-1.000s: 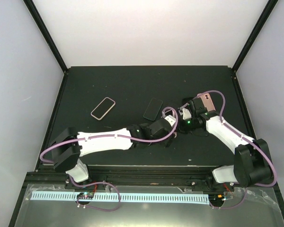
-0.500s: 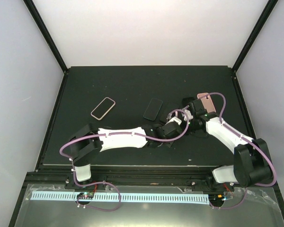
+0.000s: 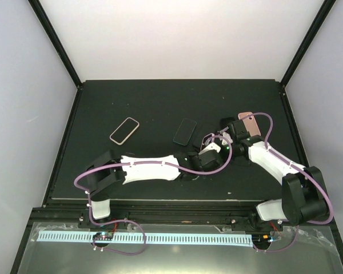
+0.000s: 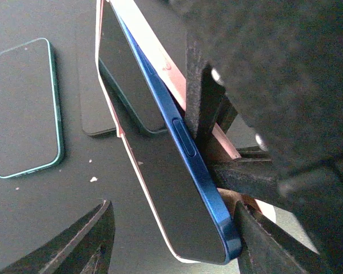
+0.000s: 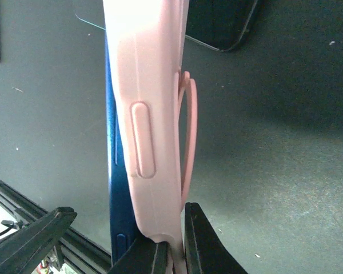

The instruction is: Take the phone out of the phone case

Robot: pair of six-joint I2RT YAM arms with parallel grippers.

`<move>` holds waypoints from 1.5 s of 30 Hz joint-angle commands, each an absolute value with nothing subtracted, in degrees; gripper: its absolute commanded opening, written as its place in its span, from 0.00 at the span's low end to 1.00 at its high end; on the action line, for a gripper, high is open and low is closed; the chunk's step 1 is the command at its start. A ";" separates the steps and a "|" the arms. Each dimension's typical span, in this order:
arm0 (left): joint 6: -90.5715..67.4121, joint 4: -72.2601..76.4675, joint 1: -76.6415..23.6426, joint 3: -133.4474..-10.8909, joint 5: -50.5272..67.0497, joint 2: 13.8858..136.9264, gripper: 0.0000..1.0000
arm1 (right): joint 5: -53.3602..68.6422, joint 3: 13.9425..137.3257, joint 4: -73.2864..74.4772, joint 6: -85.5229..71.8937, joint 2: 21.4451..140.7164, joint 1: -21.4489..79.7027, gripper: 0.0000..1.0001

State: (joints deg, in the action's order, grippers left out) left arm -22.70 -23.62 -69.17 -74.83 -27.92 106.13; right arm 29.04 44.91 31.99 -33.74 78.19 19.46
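Observation:
My right gripper [image 3: 239, 136] [image 5: 175, 254] is shut on the lower edge of the pink phone case [image 3: 247, 120] [image 5: 154, 97] and holds it upright above the mat. The blue phone [image 5: 115, 171] [image 4: 186, 142] sits in the case, and its blue side stands proud of the pink shell [image 4: 160, 54]. A thin pink rim still runs along the other side of the screen. My left gripper [image 3: 215, 145] [image 4: 174, 225] is open and straddles the phone's lower end. One finger [image 4: 257, 240] is at the blue corner. The other finger [image 4: 86, 240] is well clear of the phone.
A dark phone with a teal edge [image 3: 184, 131] [image 4: 26, 108] lies flat on the black mat left of the grippers. A pink-rimmed phone [image 3: 124, 131] lies further left. The mat's front rail [image 3: 171, 212] runs along the near side.
My left arm has reached right and forward until its gripper sits around the phone held by the right gripper, and its jaws have narrowed a little. The right gripper and case have barely shifted.

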 commanded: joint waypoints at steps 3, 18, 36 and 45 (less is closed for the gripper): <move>-18.91 -31.44 -68.82 -75.69 -38.36 107.76 0.55 | 35.03 45.09 29.94 -35.37 76.20 19.08 0.01; -19.91 -33.67 -67.64 -74.40 -46.00 104.11 0.02 | 35.92 45.29 28.91 -34.80 73.98 18.00 0.01; -22.82 -23.68 -58.44 -68.06 -32.96 85.74 0.02 | 17.63 48.92 33.43 -28.52 72.32 17.80 0.01; -12.07 -21.92 -50.92 -65.39 -38.09 86.90 0.01 | 26.37 49.47 26.61 -13.44 70.72 13.69 0.01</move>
State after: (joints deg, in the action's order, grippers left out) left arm -18.68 -25.30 -52.66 -64.51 -32.69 86.15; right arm 21.56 47.64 31.62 -23.83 72.86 15.49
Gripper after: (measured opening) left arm 0.073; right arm 0.061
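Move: The phone, still partly in the pink case, stands tilted between your open left fingers at its lower end; its middle is about 3 cm ahead, 1 cm left and 4 cm above the left hand. From the right hand, which already grips the case, the phone's middle is roughly 2 cm ahead, 4 cm left and 3 cm up. On the table some 10 cm below the left hand, the dark phone lies about 10 cm ahead and 2 cm left, the teal-edged phone about 14 cm ahead and 10 cm left. Ease the left gripper a couple of centimetres left and up with the right one following, and close the left fingers on the lower end of the blue phone. Draw the phone up, then carry it left and forward, about 14 cm left in all, turning counter-clockwise. Keep the right fingers shut on the case, rise slightly, then pull back some 4 cm to the right, away from the phone. ##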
